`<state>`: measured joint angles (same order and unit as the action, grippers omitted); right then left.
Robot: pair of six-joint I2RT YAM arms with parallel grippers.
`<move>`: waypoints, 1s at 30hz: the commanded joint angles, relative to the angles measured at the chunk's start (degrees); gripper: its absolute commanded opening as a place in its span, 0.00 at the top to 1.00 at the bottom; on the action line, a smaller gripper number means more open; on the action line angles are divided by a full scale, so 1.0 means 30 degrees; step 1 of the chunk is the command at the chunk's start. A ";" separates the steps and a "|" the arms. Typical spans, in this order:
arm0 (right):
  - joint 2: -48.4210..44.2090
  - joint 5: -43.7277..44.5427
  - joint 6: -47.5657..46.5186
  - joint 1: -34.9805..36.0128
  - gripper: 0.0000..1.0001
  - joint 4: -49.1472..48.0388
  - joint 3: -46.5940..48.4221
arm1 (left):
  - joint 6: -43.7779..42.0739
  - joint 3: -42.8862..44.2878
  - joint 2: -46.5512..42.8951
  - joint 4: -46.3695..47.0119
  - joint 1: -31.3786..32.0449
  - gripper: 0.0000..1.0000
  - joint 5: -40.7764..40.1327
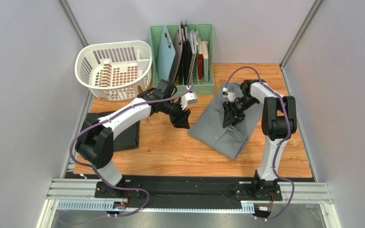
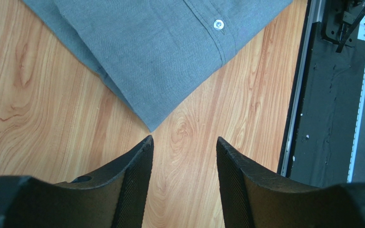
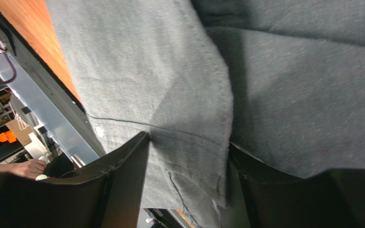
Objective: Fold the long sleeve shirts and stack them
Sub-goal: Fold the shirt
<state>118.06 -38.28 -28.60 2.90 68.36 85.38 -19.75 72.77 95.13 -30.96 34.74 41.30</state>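
The plain grey shirt (image 1: 220,126) lies folded on the wooden table right of centre. The dark charcoal shirt (image 1: 125,135) lies folded at the left, partly hidden under my left arm. My left gripper (image 1: 182,119) hovers open and empty over bare wood just left of the grey shirt. In the left wrist view, the left gripper (image 2: 184,145) points at a corner of the grey shirt (image 2: 160,52). My right gripper (image 1: 229,114) is down on the grey shirt. In the right wrist view, the right gripper (image 3: 189,142) is spread, with a flap of the grey shirt (image 3: 146,61) between its fingers; one finger sits under a cloth layer.
A white laundry basket (image 1: 115,66) stands at the back left. A green file rack (image 1: 182,52) with folders stands at the back centre. A black rail (image 1: 189,190) runs along the table's near edge. Walls close in both sides.
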 commanded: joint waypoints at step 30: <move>0.2714 0.3034 -0.3446 -0.1552 1.00 0.1941 0.6283 | 0.0370 0.0820 0.0457 0.0388 -0.0008 0.46 0.0588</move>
<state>124.36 -31.57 -38.46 -2.48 76.36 100.84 -19.79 72.62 95.50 -30.83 34.74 41.32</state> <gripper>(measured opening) 0.010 0.539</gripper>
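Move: The right hand's half-open fingers, pointing left and steeply down, already straddle the raised front fold of the grey shirt, which lies right at the hand point and about 1 cm below it. The shirt's left corner is some 21 cm to the left and 4 cm back, its near corner about 17 cm back and 2 cm right, and its far end roughly 18 cm ahead and 8 cm right. From the left hand, that fold is about 24 cm right, 3 cm ahead and 11 cm lower. The right hand first stays over the fold and shuts its fingers fully, pinching the cloth between the tips, then lifts it about 6 cm. Keeping the pinch, it swings the held fold in an arc forward and to the right, towards the shirt's far end, some 5 cm each way, tilting only slightly and sinking again until it is about 1 cm above where it began. ##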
